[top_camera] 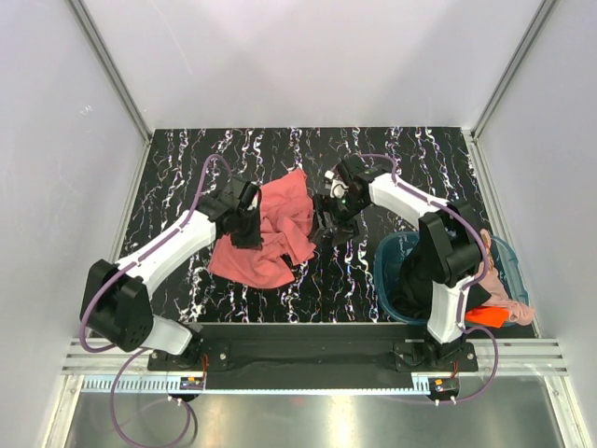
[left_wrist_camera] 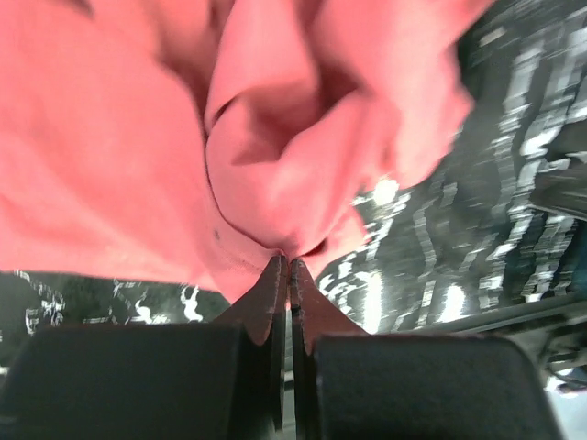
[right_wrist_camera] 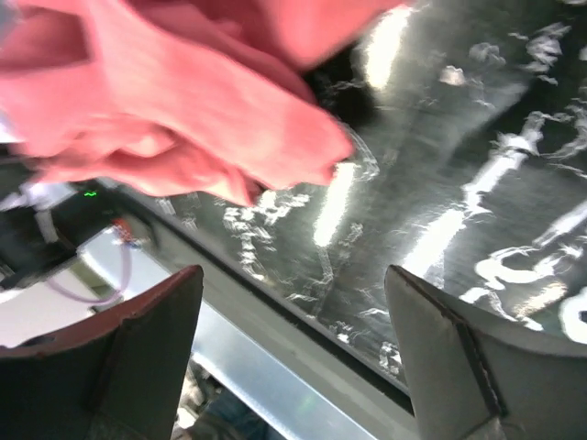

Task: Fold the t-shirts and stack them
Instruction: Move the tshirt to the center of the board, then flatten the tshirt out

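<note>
A salmon-red t-shirt (top_camera: 278, 229) lies crumpled on the black marbled table (top_camera: 187, 177), left of centre. My left gripper (top_camera: 245, 224) sits at its left edge, shut on a fold of the salmon-red t-shirt (left_wrist_camera: 275, 174), the fabric pinched between the closed fingertips (left_wrist_camera: 277, 268). My right gripper (top_camera: 334, 217) hangs just right of the shirt, open, with nothing between its fingers (right_wrist_camera: 147, 321); the red cloth (right_wrist_camera: 183, 119) lies beyond them. A black t-shirt (top_camera: 410, 285), a pale pink one (top_camera: 499, 289) and an orange one (top_camera: 485, 317) sit in and over the basket.
A round teal basket (top_camera: 387, 275) stands at the near right, partly hidden behind the right arm's base. Grey walls close in the table on three sides, and a metal rail (top_camera: 308, 359) runs along the near edge.
</note>
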`<state>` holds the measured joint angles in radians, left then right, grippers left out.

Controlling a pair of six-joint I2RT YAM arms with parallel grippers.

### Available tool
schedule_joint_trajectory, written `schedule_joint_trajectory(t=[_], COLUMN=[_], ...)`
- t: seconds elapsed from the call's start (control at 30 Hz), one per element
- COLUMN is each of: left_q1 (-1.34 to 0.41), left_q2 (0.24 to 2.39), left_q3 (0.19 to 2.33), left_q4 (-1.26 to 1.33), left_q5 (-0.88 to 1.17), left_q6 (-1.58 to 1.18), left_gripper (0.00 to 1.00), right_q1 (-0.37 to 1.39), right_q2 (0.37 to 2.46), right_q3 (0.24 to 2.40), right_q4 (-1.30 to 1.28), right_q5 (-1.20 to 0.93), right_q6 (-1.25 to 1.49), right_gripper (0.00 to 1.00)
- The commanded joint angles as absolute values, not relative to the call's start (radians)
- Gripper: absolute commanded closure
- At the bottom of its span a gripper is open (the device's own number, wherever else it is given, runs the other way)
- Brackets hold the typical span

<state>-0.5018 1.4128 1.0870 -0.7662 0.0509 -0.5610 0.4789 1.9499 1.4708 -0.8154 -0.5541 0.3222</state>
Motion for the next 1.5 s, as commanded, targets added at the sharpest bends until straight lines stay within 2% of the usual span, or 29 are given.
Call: schedule_joint_trajectory(t=[0.0, 0.07, 0.2, 0.33, 0.53, 0.67, 0.8, 0.87, 0.9, 0.97, 1.1, 1.23, 1.4, 1.43, 1.47], left_q1=[-0.492, -0.491, -0.491, -0.491, -0.488, -0.486, -0.479, -0.477, -0.476, -0.472, -0.468, -0.465, -0.465, -0.465, -0.465], left_q2=[1.382, 1.385, 1.407, 1.422, 1.422, 1.417, 1.408, 1.405, 1.405, 1.402, 1.388, 1.378, 1.356, 1.348, 1.332], left_q3=[1.095, 1.091, 1.101, 1.108, 1.114, 1.111, 1.108, 1.106, 1.104, 1.106, 1.103, 1.089, 1.036, 1.034, 1.034], left_q4=[-0.732, -0.723, -0.719, -0.716, -0.732, -0.739, -0.745, -0.746, -0.746, -0.747, -0.746, -0.738, -0.707, -0.713, -0.727], left_q5=[0.054, 0.061, 0.078, 0.092, 0.095, 0.095, 0.097, 0.098, 0.1, 0.101, 0.094, 0.089, 0.101, 0.097, 0.088], left_q6=[-0.548, -0.548, -0.549, -0.546, -0.537, -0.529, -0.523, -0.517, -0.517, -0.514, -0.514, -0.517, -0.529, -0.535, -0.541], left_gripper=[1.0, 1.0, 1.0, 1.0, 1.0, 1.0, 1.0, 1.0, 1.0, 1.0, 0.98, 0.89, 0.86, 0.81, 0.7], right_q1=[0.476, 0.476, 0.477, 0.476, 0.476, 0.476, 0.477, 0.476, 0.477, 0.476, 0.476, 0.472, 0.474, 0.474, 0.472], right_q2=[1.888, 1.94, 2.028, 2.055, 2.111, 2.144, 2.158, 2.152, 2.152, 2.132, 2.007, 1.928, 1.772, 1.746, 1.717], right_q3=[1.471, 1.492, 1.497, 1.494, 1.502, 1.512, 1.503, 1.49, 1.491, 1.505, 1.548, 1.838, 2.026, 2.069, 2.083], right_q4=[-0.695, -0.715, -0.739, -0.646, -0.594, -0.577, -0.568, -0.549, -0.551, -0.574, -0.613, -0.872, -0.942, -0.933, -0.907], right_q5=[-0.656, -0.684, -0.644, -0.631, -0.618, -0.647, -0.672, -0.686, -0.687, -0.674, -0.559, -0.259, -0.153, -0.155, -0.161], right_q6=[0.38, 0.342, 0.256, 0.271, 0.304, 0.316, 0.327, 0.339, 0.342, 0.345, 0.36, 0.365, 0.362, 0.365, 0.367], right_gripper=[0.12, 0.16, 0.3, 0.41, 0.43, 0.55, 0.58, 0.67, 0.85, 1.0, 1.0, 1.0, 1.0, 1.0, 1.0])
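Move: The right hand, fingers nearly wide open, has the t-shirt's right edge about 2 cm ahead, 3 cm to its left and 7 cm below. The shirt's far corner lies roughly 13 cm ahead and 6 cm left of this hand, and the teal bin some 28 cm right and 11 cm back. For the left hand, already pinching the shirt, that right edge is about 5 cm ahead, 14 cm to the right and 9 cm lower. The right hand sinks about 6 cm while edging forward and left onto the t-shirt's right edge, shuts its fingers on the cloth, then sweeps it up some 24 cm and about 9 cm forward, the wrist tipping the fingers outward by roughly 30 degrees. The left hand stays where it is with its pinch on the shirt's nearer left part, and only as the right hand lifts do its fingers begin to part slightly, still at the cloth. ##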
